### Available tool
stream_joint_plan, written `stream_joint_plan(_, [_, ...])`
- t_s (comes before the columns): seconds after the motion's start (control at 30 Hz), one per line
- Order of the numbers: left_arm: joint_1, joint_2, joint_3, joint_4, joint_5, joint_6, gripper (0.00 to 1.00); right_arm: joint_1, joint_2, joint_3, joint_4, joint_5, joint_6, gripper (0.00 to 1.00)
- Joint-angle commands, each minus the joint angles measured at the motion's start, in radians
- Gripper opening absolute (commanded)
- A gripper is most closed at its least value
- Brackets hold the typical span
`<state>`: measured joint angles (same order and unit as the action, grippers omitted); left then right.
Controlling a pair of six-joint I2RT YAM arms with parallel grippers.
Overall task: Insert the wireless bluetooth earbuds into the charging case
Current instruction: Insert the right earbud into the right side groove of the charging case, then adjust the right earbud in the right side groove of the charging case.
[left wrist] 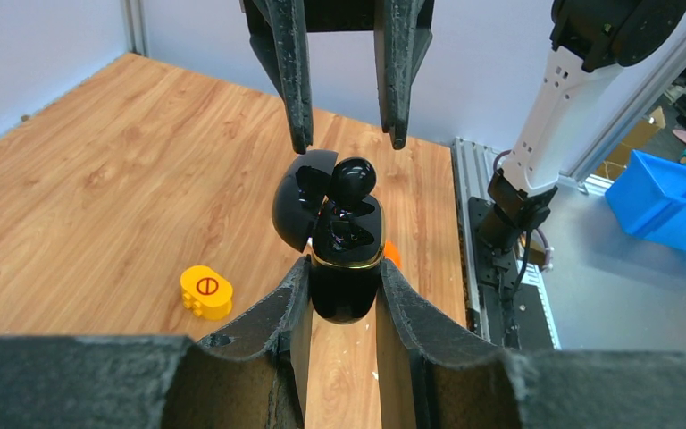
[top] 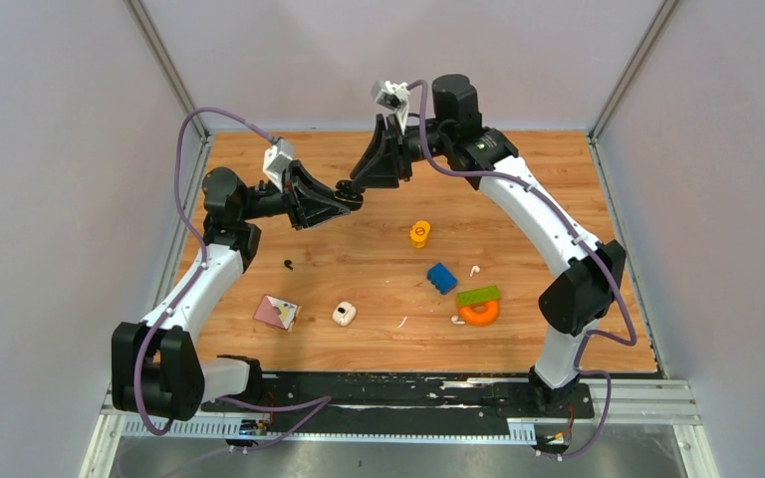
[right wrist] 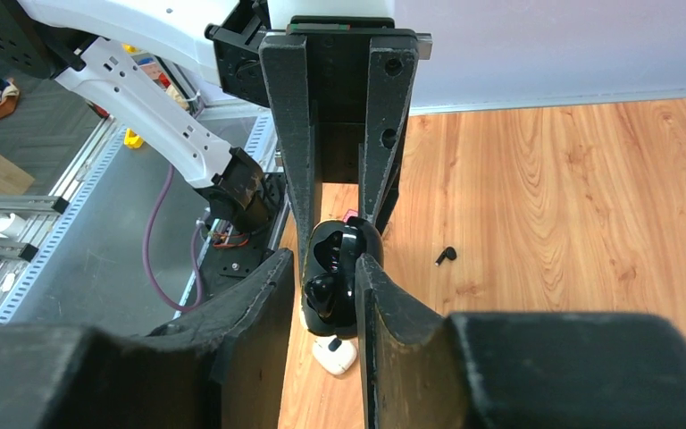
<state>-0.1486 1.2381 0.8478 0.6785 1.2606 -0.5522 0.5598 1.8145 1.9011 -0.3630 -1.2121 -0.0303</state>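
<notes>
My left gripper (left wrist: 344,268) is shut on the black charging case (left wrist: 347,268), which it holds up over the table with the lid (left wrist: 302,197) swung open. One black earbud (left wrist: 353,179) sits in the case's mouth, its rounded head sticking out. My right gripper (left wrist: 348,145) hovers just above it, jaws apart and touching nothing. In the right wrist view the same earbud (right wrist: 326,295) lies between my right fingers without contact. Another black earbud (top: 288,265) lies on the table. White earbuds (top: 474,270) lie at mid-right.
A white case (top: 344,314) sits shut on the table below the grippers. A yellow block (top: 419,233), a blue block (top: 441,277), a green block (top: 478,295) on an orange ring (top: 479,313), and a pink block (top: 276,312) are scattered around.
</notes>
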Motion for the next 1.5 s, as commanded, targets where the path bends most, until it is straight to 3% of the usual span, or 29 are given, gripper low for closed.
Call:
stream_joint_plan(0.0, [0.000,-0.009,-0.002,0.064,0.012,-0.003,0.00,0.002,-0.003,0.055,-0.006,0.008,-0.024,0.32])
stream_joint_plan(0.2, [0.000,-0.007,-0.010,0.074,-0.016,-0.008,0.00,0.002,-0.023,0.103,-0.036,0.041,-0.041,0.31])
stream_joint_plan(0.4, [0.000,-0.008,-0.033,0.116,-0.091,-0.023,0.00,0.004,-0.069,0.097,-0.247,0.251,-0.161,0.29])
stream_joint_plan(0.57, [0.000,0.000,-0.065,0.186,-0.132,-0.043,0.00,0.008,-0.083,0.056,-0.304,0.361,-0.073,0.45])
stream_joint_plan(0.87, [-0.003,0.010,-0.095,0.279,-0.140,-0.084,0.00,0.031,-0.018,0.115,-0.309,0.372,-0.028,0.64])
stream_joint_plan(1.47, [-0.003,-0.006,-0.107,0.286,-0.134,-0.103,0.00,0.020,0.014,0.146,-0.296,0.350,-0.007,0.64])
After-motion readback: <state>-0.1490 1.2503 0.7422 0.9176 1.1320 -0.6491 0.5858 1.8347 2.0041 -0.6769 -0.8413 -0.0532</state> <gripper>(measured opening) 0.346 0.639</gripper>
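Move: The right earbud stands in the right groove of the open black case, its head about 2 cm to the right gripper's left and 2 cm below; the case's middle is some 3 cm left and 4 cm down. The left gripper holds that case and has the earbud roughly 2 cm to its right and 3 cm above. From the right gripper, the yellow block lies about 10 cm ahead, 11 cm right and 34 cm down. Raise the free right gripper about 1.5 cm off the earbud, then swing it forward and down, ending about 3 cm ahead of and 3.5 cm below its start. Meanwhile spread its fingers to about twice their gap, turn it nearly 20 degrees clockwise and dip the tips, setting the rear fingertip against the earbud's head. Keep the left grip on the case, easing it 1.5 cm forward. ##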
